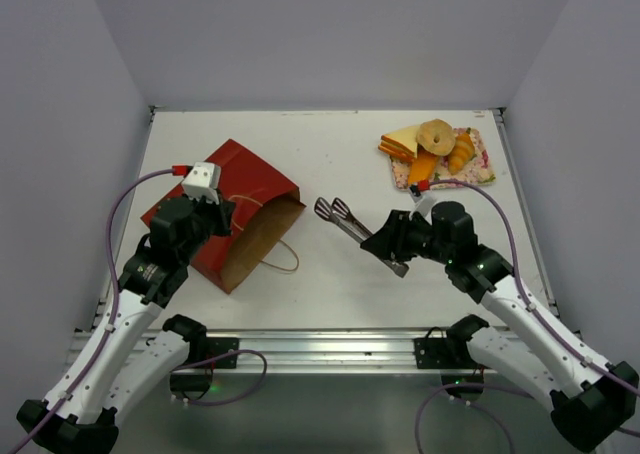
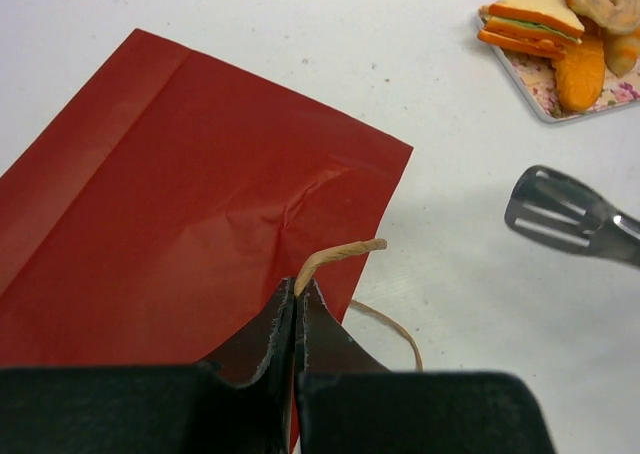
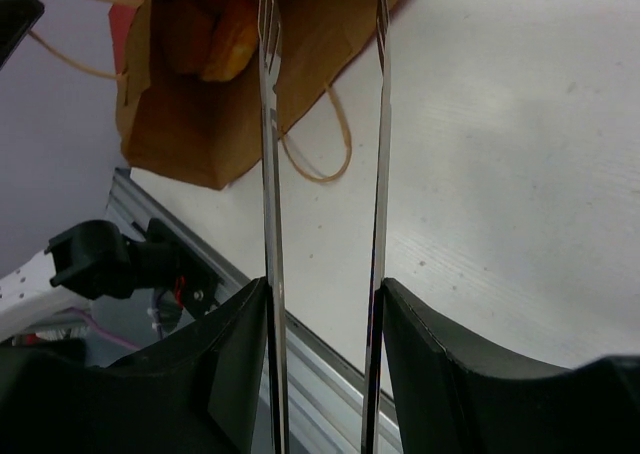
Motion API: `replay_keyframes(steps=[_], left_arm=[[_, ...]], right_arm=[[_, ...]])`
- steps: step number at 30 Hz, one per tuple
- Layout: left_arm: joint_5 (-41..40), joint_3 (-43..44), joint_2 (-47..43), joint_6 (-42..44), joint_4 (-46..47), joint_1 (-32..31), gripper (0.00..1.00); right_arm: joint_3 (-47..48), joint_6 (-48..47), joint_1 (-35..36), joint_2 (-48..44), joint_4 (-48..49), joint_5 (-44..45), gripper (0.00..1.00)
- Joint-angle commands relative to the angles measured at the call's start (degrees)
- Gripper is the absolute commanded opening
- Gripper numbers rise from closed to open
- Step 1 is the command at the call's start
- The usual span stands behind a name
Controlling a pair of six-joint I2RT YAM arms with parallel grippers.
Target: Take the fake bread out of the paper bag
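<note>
The red paper bag point(image 1: 230, 209) lies flat at the left, its brown mouth facing right. My left gripper point(image 2: 296, 289) is shut on one tan loop handle point(image 2: 340, 254) at the mouth. The other handle lies on the table. Fake bread point(image 3: 215, 34), golden orange, shows inside the open mouth in the right wrist view. My right gripper point(image 3: 325, 286) holds metal tongs point(image 1: 340, 217). The tongs' two arms stand apart, and their tips point at the bag's mouth from a short way off.
A flowered tray point(image 1: 480, 164) at the back right holds a sandwich, a bagel and other bread pieces. The aluminium rail point(image 1: 330, 344) runs along the near table edge. White walls close in the table on three sides.
</note>
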Motion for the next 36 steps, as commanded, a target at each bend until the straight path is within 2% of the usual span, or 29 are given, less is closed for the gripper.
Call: replay_keyframes(steps=[1, 7, 13, 24, 36], left_arm=[[1.3, -0.4, -0.6, 1.1, 2.7, 0.3, 0.00], [1.8, -0.4, -0.9, 1.2, 2.6, 0.3, 0.00], [3.0, -0.4, -1.6, 1.4, 2.7, 0.4, 0.00], [8.1, -0.8, -3.4, 2.7, 3.6, 0.3, 0.00], [11.9, -1.0, -4.5, 3.3, 4.2, 0.3, 0.00]], right_arm=[[-0.4, 2.1, 6.4, 0.9, 7.2, 3.6, 0.51], [-1.4, 4.5, 14.9, 4.9, 13.3, 8.3, 0.50], [0.1, 5.7, 19.9, 11.3, 18.4, 11.0, 0.50], [2.6, 10.9, 24.0, 26.5, 34.4, 11.0, 0.47], [7.9, 12.8, 26.9, 39.2, 43.1, 10.8, 0.49]])
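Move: Deep behind the bag's open mouth, the remaining bread lies about 36 cm to the right hand's left, 6 cm ahead and 15 cm lower. The mouth's middle is roughly 31 cm left, 4 ahead and 14 below; the loose handle loop on the table is some 26 cm left, level fore and aft, 18 below. The upper handle, in the left gripper, is 33 cm left, 5 ahead and 4 higher. From the left hand the bread is straight below, about 19 cm. Carrying the tongs leftward about 18 cm towards the paper bag, the right hand first draws back 3 cm, then sinks some 6 cm, turning slightly counter-clockwise as the open tips go in at the mouth towards the bread. The left hand keeps its pinch on the upper handle and eases about 3 cm right, back and up, turning a little clockwise. ##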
